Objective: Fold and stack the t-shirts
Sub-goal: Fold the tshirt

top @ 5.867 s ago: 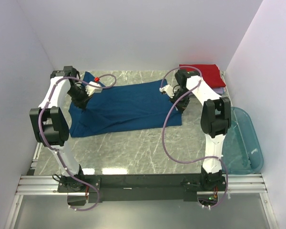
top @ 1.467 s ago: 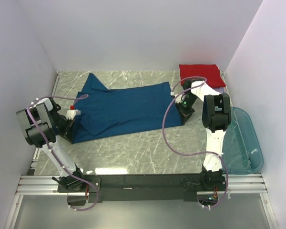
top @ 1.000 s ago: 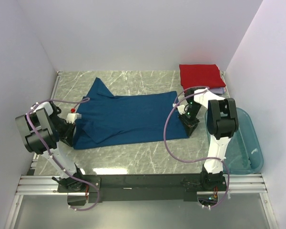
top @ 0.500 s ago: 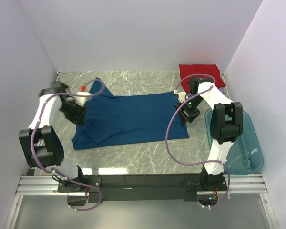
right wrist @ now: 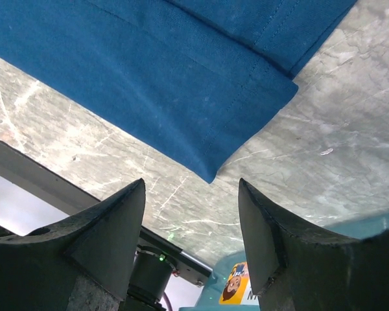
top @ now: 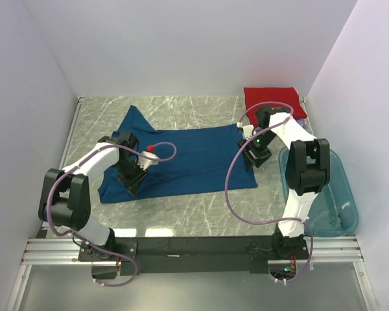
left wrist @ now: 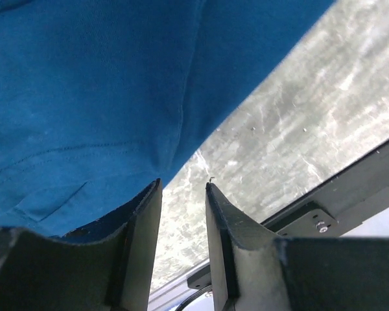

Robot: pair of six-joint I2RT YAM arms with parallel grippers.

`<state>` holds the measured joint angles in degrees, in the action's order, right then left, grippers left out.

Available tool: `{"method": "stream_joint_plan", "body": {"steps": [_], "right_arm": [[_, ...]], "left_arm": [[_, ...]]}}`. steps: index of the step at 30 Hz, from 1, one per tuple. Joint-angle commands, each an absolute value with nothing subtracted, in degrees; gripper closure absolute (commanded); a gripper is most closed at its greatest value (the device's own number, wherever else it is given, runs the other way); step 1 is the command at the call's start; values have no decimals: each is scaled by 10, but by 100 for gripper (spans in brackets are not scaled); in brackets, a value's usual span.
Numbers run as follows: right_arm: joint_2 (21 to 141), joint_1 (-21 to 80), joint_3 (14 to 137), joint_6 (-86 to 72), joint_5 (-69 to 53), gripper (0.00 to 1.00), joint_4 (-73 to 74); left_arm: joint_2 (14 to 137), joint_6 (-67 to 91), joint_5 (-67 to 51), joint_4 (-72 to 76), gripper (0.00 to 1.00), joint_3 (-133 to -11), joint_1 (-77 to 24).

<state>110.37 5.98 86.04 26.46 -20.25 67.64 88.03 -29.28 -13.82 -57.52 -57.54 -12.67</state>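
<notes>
The dark blue t-shirt point(top: 181, 159) lies spread flat across the marble table, one sleeve pointing to the back left. My left gripper point(top: 132, 180) hovers over its near left part. In the left wrist view the left gripper point(left wrist: 183, 188) is open by a narrow gap with nothing in it, blue cloth point(left wrist: 84, 97) just beyond it. My right gripper point(top: 257, 159) hangs over the shirt's right edge. In the right wrist view the right gripper point(right wrist: 191, 184) is wide open and empty above the shirt's corner point(right wrist: 211, 172). A folded red t-shirt point(top: 275, 102) lies at the back right, a lavender sliver point(top: 303, 120) under it.
A translucent teal tub point(top: 327, 194) sits at the table's right edge; the teal tub point(right wrist: 230, 291) also shows low in the right wrist view. White walls close in the left, back and right. A black rail point(top: 194, 246) runs along the near edge.
Both grippers have let go of the blue shirt's near corners and opened. The left arm swung round to the shirt's near left part; the right arm lifted slightly and stayed.
</notes>
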Motion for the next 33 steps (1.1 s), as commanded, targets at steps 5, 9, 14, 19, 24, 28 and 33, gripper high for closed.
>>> {"method": "stream_joint_plan", "body": {"steps": [5, 9, 14, 19, 24, 28, 33], "right_arm": [[1085, 49, 851, 263, -208, 35, 668], [1083, 47, 846, 265, -205, 35, 668], [1080, 36, 845, 269, -202, 35, 672], [1081, 33, 846, 271, -202, 35, 674], [1086, 31, 850, 271, -205, 35, 674], [1094, 30, 857, 272, -208, 35, 677], [1097, 30, 858, 274, -212, 35, 680]], "left_arm": [[918, -259, -95, -513, 61, -570, -148], [936, -264, -77, -494, 61, -559, -156], [945, -269, -62, -492, 75, -560, -161], [936, -274, -49, -527, 88, -598, -161], [951, -280, -42, -543, 99, -651, -161], [991, -287, -27, -542, 99, -717, -161], [1060, -292, -3, -534, 99, -815, -161]]}}
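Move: The t-shirt's loose upper-layer edge lies almost under the left hand, about 1 cm ahead and 4 cm below. The shirt's near hem is some 3 cm back of the left hand; its near left corner lies roughly 12 cm left and 5 cm back. From the right hand, that loose edge is about 43 cm left, 8 cm back and 5 cm below. Left hand sinks about 3.5 cm, pinches the t-shirt's upper layer, then drags it roughly 9 cm forward, rising 4 cm. ##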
